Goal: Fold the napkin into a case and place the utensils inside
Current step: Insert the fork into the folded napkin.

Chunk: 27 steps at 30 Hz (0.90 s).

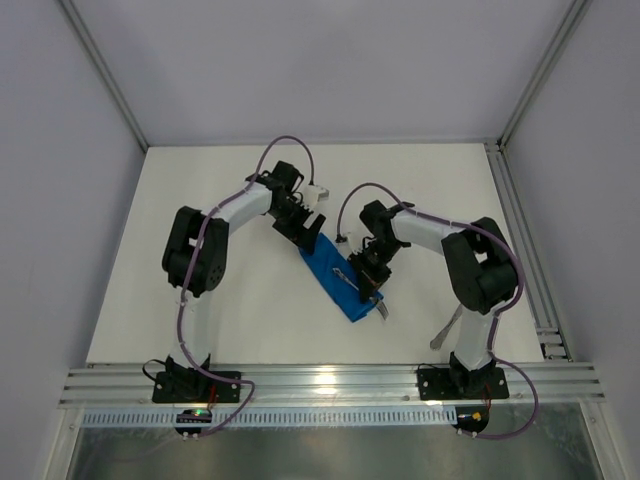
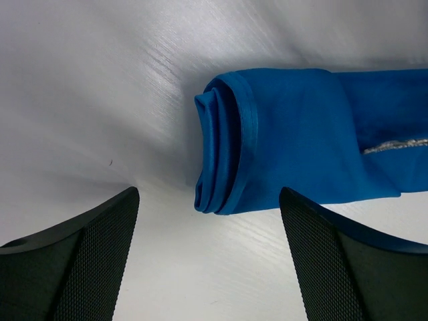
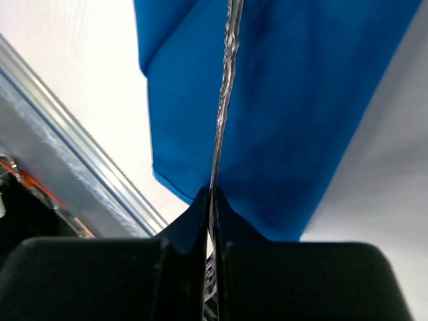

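The napkin (image 1: 335, 280) is bright blue and folded into a narrow case lying diagonally at mid-table. My left gripper (image 1: 303, 228) is at its far end, open. In the left wrist view the case's layered end (image 2: 227, 147) lies just ahead of the left gripper (image 2: 208, 195), between the wide-apart fingers (image 2: 100, 261) and untouched. A silver strip (image 2: 394, 146) shows on the cloth farther along. My right gripper (image 1: 372, 288) is over the near end, shut on a slim silver utensil (image 3: 225, 100) that runs forward over the blue cloth (image 3: 294, 100). A second utensil (image 1: 446, 328) lies on the table by the right arm.
An aluminium rail (image 1: 330, 385) runs along the table's near edge and appears close by in the right wrist view (image 3: 80, 160). More rails (image 1: 520, 250) line the right side. Grey walls enclose the white table (image 1: 200, 200).
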Available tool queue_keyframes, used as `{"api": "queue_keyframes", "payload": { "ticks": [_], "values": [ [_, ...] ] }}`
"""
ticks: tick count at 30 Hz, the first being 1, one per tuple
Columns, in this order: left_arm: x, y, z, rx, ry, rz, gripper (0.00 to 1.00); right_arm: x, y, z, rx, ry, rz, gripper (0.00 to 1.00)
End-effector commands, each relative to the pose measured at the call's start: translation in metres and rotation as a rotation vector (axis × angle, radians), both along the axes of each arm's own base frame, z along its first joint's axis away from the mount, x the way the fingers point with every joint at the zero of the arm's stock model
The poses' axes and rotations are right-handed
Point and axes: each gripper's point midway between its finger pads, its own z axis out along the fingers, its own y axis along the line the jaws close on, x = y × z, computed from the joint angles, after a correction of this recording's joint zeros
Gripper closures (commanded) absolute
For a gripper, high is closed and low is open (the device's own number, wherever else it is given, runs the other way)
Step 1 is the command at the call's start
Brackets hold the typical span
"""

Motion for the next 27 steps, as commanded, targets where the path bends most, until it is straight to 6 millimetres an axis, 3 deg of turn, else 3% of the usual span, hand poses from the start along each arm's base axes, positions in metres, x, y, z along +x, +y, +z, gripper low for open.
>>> {"api": "queue_keyframes", "payload": {
  "ticks": [1,7,16,22,27],
  "values": [
    [0.014,-0.010,0.014,-0.029,-0.078,-0.006,0.14,-0.020,0.011,0.028,0.088,0.092,-0.039,0.96],
    [0.007,-0.013,0.011,-0.043,-0.075,-0.029,0.24,-0.023,0.010,0.023,0.087,0.139,-0.070,0.96],
    [0.005,-0.015,0.014,-0.059,-0.097,-0.046,0.41,0.003,0.008,0.014,0.052,0.147,-0.178,0.96],
    [0.006,-0.014,0.010,-0.051,-0.096,-0.043,0.47,-0.003,0.003,0.009,0.030,0.185,-0.170,0.96],
    [0.002,-0.018,0.010,-0.070,-0.094,-0.063,0.49,0.008,0.013,0.006,0.055,0.202,-0.178,0.96]
  ]
}}
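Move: The right hand already holds the fork low over the folded napkin, its handle tip right by the pocket mouth, which lies about 6 cm ahead and 6 cm left of this hand, 1 cm lower. The tines stick out some 4 cm back and 4 cm right of the hand. From the left hand, the napkin's closed end is about 2 cm ahead, 2 cm right and 2 cm below; the pocket mouth is roughly 6 cm back and 5 cm right. Keeping its pinch on the fork, the right hand draws back towards the base about 2 cm with a slight lift, then comes forward again almost to where it began, its wrist swinging the fingertips some 10 degrees back towards the base and turning nearly as much clockwise to bring the handle more in line with the napkin strip. Meanwhile the left hand stays at the closed end, easing about 1 cm down and 1 cm to the right as its nearly wide-open fingers close to about half around the napkin's corner, the finger on the pocket side coming against the cloth. ##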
